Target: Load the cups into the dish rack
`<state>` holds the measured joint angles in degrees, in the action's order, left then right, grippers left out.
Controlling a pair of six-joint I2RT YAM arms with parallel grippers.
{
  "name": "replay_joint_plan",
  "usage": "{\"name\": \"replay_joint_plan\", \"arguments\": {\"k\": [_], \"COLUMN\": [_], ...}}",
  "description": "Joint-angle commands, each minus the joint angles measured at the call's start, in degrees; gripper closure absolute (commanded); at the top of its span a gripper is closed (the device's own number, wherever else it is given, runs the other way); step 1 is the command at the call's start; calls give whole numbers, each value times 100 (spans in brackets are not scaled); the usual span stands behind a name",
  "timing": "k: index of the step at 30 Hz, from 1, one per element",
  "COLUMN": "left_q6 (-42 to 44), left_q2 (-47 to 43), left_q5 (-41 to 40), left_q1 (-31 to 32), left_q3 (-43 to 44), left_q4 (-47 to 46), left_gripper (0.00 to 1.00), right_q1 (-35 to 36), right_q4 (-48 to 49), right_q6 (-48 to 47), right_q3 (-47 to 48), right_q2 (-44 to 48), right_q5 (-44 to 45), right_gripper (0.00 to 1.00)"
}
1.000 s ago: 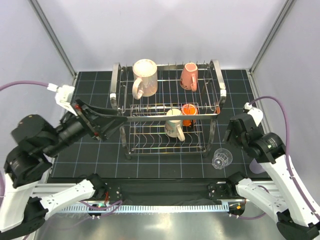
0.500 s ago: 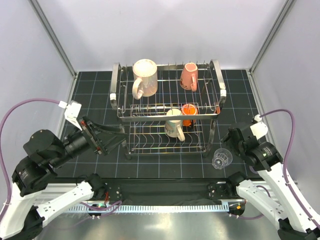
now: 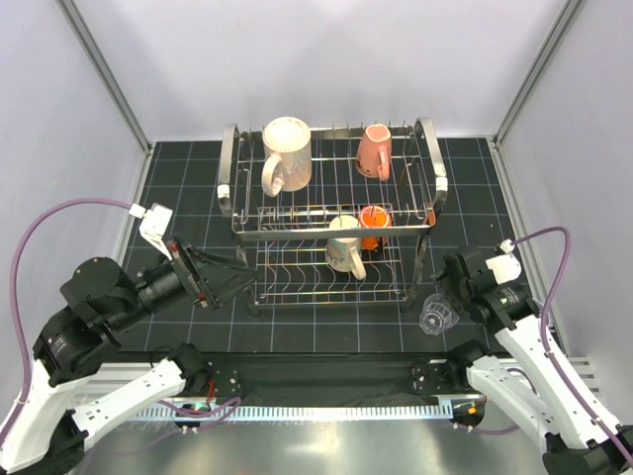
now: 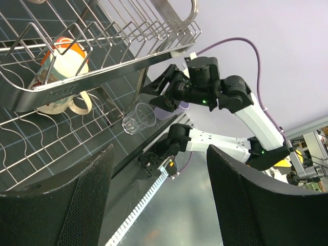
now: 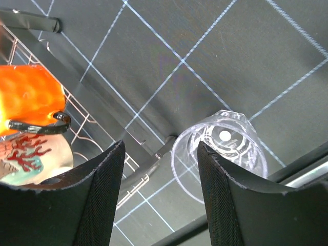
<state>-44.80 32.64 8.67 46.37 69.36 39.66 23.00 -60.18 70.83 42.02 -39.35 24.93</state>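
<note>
The chrome dish rack [image 3: 427, 163] stands mid-mat. Its top tier holds a beige-pink mug [image 3: 287, 153] and a salmon-pink mug [image 3: 374, 150]. On the lower tier sit a cream printed mug [image 3: 345, 247] and a small orange cup [image 3: 373, 226]. A clear glass tumbler [image 3: 438, 314] stands upright on the mat by the rack's near right leg. My right gripper [image 3: 445, 289] hovers open just above it. In the right wrist view the tumbler [image 5: 220, 154] lies under the right finger [image 5: 241, 210] of that gripper [image 5: 160, 146]. My left gripper [image 3: 232, 282] is open and empty, left of the rack.
A lavender tumbler [image 4: 173, 108] peeks out behind the right gripper [image 4: 159, 87] in the left wrist view. The black gridded mat [image 3: 188, 178] ends at a metal rail [image 3: 326, 406] by the arm bases. White walls enclose the cell.
The left arm has lowered beside the rack. The right arm has moved nearer and leftward, over the glass tumbler.
</note>
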Motion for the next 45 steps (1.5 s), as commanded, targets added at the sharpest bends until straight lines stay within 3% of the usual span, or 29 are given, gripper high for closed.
{"name": "replay_joint_plan", "arguments": {"k": [1,9,17,25,30,35,45], "left_q6": [-55,-108,-143,-179,-196,-196,-187], "left_q2": [-91,-91,-65,-100,-100,-92,-21], "left_q5": [144,197,214,223,258,241,241], "left_q1": [-14,-14,-14,-23,-23,-14,-23], "left_q3": [-54,-90,-142,-151,-125,-133,-81], "left_q4": [-204,-204,-222,-222,-204,-187,-178], "left_gripper": [28,29,29,29,28,29,28], "right_q1": [-243,-797,-894,-1140,-1307,-1500,-1536], "right_q4": [533,1070,1193,1307,1272,1053,517], "right_q6": [81,-25,54,10,-139,-464,-2308], "right_q3": [-228,-827,-1038,-1380,-1398,-1100,1060], "right_q2": [-99,-143,-231,-116,-90,42,367], "right_q5": [-268,-1165,-1227,-1324,-1385,-1263,-130], "right_gripper": [40,43,48,61,80,95,96]}}
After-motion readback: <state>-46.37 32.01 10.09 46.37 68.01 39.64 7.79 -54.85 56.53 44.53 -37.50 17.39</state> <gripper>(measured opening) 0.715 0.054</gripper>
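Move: The clear cup stands on the table about 9 cm below the right hand, 3 cm back and 1 cm to its right. From that hand, the orange cup in the rack is some 13 cm ahead and 14 cm left, the patterned mug about 9 cm ahead and 18 cm left, the purple cup roughly 6 cm back and 14 cm right. From the left hand, the clear cup is about 31 cm right, 4 cm ahead and 36 cm down. Right hand sinks about 7 cm, closes to pinch the clear cup's rim, then lifts some 10 cm, drifting right. ##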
